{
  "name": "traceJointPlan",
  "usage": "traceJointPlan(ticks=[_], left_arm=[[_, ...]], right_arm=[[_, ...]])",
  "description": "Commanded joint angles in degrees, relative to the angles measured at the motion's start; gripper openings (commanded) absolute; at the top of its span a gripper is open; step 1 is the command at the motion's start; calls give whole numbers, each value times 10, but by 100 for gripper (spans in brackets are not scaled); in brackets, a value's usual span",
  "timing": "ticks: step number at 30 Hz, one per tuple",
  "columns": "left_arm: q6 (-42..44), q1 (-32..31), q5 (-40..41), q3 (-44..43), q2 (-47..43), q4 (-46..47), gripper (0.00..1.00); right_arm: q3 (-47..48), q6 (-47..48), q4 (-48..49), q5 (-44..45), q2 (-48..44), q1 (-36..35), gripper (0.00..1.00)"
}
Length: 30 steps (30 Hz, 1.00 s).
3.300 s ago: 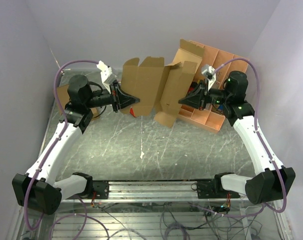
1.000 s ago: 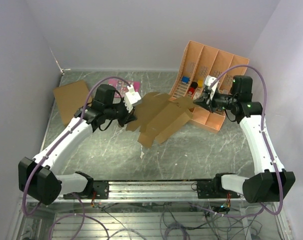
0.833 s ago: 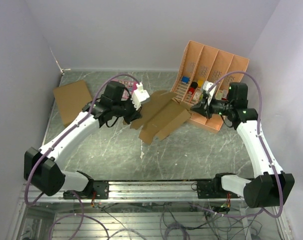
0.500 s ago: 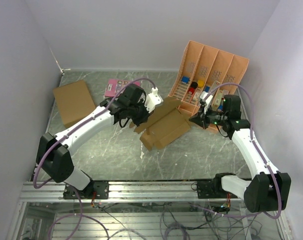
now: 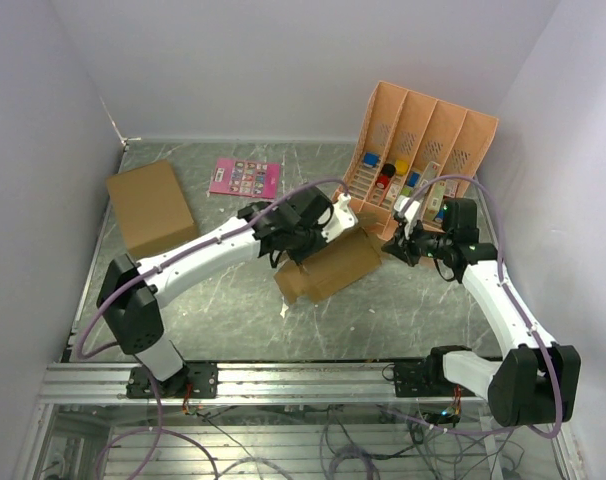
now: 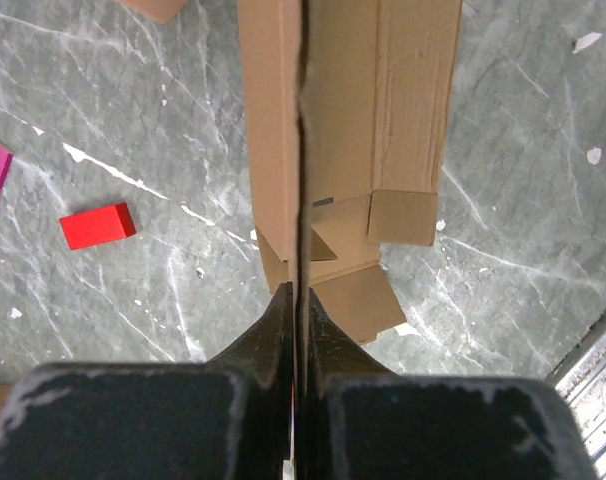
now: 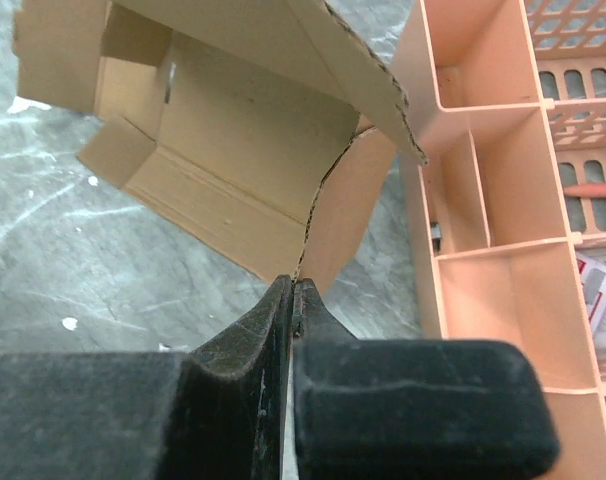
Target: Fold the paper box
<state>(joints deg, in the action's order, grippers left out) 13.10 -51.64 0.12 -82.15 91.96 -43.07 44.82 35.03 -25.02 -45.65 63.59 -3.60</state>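
The paper box [image 5: 333, 266] is a brown creased cardboard cut-out, partly folded, resting low over the middle of the table. My left gripper [image 5: 299, 247] is shut on its left panel; in the left wrist view that panel [image 6: 283, 120] runs edge-on out of the gripper [image 6: 296, 292], with tab flaps below it. My right gripper [image 5: 394, 246] is shut on the box's right flap. The right wrist view shows this gripper [image 7: 292, 286] pinching the flap's corrugated edge, and the box [image 7: 233, 140] opens away from it with its inner panels showing.
An orange divided organizer [image 5: 423, 130] with small items stands at the back right, close beside the right gripper [image 7: 483, 200]. A larger brown cardboard box [image 5: 151, 206] lies at the back left. A pink card [image 5: 245, 177] lies behind, and a red block [image 6: 97, 224] is under the left wrist.
Both arms have brought the paper box down from mid-air onto the table. The left arm swung right and the box has folded over into a narrower shape. The left grip has held; the right gripper has let go and closed again.
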Motion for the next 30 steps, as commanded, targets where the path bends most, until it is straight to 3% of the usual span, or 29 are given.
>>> traceJointPlan(ticks=[1,7,18,24,30], left_arm=[[-32,-31,67,-24,22,-33,7],[-48,-65,90,-25,30,-35,7],[-82,-120,122,-29,42,-43,7],[-113,-139,126,-22,53,-53,7],[-117,-135,136,-24,51,-83,7]], right_arm=[[-11,72,-33,37,11,6,0],[-47,197,-66,22,3,34,0],[-101,278,-45,39,5,40,0],[-126,286,-15,45,1,45,0],[-125,252,54,-7,10,45,0]])
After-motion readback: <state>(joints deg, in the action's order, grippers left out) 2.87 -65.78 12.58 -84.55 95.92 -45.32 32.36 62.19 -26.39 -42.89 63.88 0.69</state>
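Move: Both my hands already hold the half-folded paper box. Its middle is about 6 cm right of my left hand, 2 cm back and 7 cm below; from my right hand it is some 11 cm left, 4 cm back and 6 cm lower. From my left hand, the red block lies 9 cm ahead, 9 cm left and 16 cm down, and the orange rack's middle about 14 cm ahead, 21 cm right and 8 cm down. I bring my right hand down some 8 cm, easing it right and back as well, still pinching the flap's edge and tipping its fingers about 15 degrees more steeply down. Meanwhile my left hand keeps its pinch on the raised panel's edge and draws it back and to the right, about 7 cm in all, over the table in front of the rack, its wrist hardly turning. ##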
